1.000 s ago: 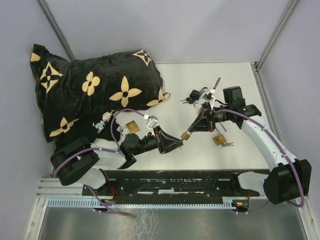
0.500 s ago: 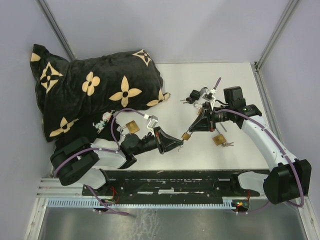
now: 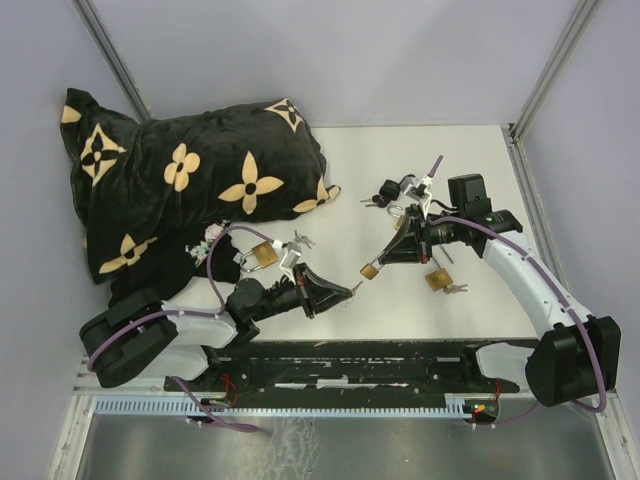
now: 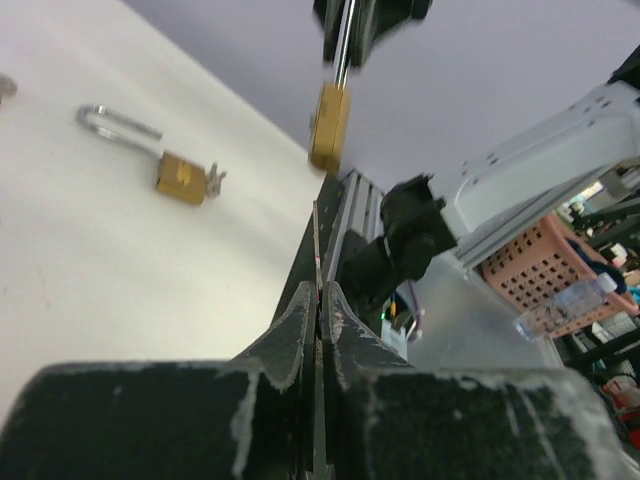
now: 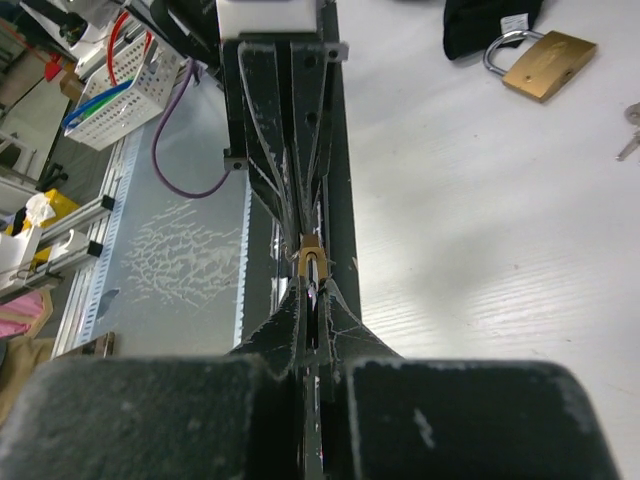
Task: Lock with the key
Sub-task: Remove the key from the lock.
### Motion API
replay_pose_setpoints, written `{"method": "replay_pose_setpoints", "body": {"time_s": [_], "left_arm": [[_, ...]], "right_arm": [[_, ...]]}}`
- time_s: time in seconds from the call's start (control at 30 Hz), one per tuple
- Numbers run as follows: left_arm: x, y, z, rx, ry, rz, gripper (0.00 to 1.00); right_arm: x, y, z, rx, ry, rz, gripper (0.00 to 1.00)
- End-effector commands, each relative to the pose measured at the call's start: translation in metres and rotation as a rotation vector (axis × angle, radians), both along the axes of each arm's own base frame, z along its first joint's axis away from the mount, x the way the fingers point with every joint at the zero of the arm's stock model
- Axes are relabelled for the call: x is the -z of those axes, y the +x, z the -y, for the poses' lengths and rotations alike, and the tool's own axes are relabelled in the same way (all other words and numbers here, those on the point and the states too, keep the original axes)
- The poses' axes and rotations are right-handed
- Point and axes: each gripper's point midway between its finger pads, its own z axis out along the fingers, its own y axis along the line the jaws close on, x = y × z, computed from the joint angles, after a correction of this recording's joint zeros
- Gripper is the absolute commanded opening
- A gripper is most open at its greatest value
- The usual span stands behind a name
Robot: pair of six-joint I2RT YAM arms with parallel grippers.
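A small brass padlock (image 3: 370,271) hangs above the table with my right gripper (image 3: 386,258) shut on its steel shackle. In the right wrist view the brass body (image 5: 311,262) shows just past the shut right gripper (image 5: 312,287). My left gripper (image 3: 338,291) is shut on a thin key (image 3: 353,288) that points toward the padlock, a short gap away. The left wrist view has the key (image 4: 317,235) edge-on, sticking out of the shut left gripper (image 4: 321,292), and the padlock (image 4: 329,127) hanging higher up.
A black cushion with tan flowers (image 3: 190,180) fills the back left. A second brass padlock (image 3: 263,254) lies beside the left arm. A third (image 3: 437,280), with keys, lies under the right arm. A dark lock with keys (image 3: 390,192) lies farther back.
My left gripper has shut on the key and drawn back to the left, away from the hanging padlock. The right arm and the padlock have stayed in place.
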Motion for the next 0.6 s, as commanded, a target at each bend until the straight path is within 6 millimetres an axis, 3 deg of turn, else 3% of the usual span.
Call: {"method": "replay_pose_setpoints", "body": {"time_s": [0.0, 0.2, 0.57], "left_arm": [[0.027, -0.011, -0.011, 0.019, 0.09, 0.035, 0.03], [0.031, -0.014, -0.014, 0.029, 0.12, 0.069, 0.03], [0.071, 0.002, -0.033, -0.057, 0.258, -0.038, 0.03]], "right_arm": [[-0.015, 0.014, 0.003, 0.008, 0.057, 0.048, 0.02], [-0.011, 0.017, 0.002, 0.002, 0.063, 0.014, 0.02], [0.009, 0.032, 0.004, 0.078, -0.013, -0.003, 0.02]]}}
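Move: The left hand already has the key out of the lock; the lock hangs about 4 cm ahead of it and 5 cm to its right, level. On the table, roughly 12 cm lower, loose keys lie about 14 cm ahead and 9 cm left, and the left padlock 11 cm ahead and 18 cm left. From the right hand, the lock it grips by the shackle is 2 cm back and 4 cm left, at about the same height. Left hand takes the key about 6 cm down and left, away from the lock, which right carries forward. ##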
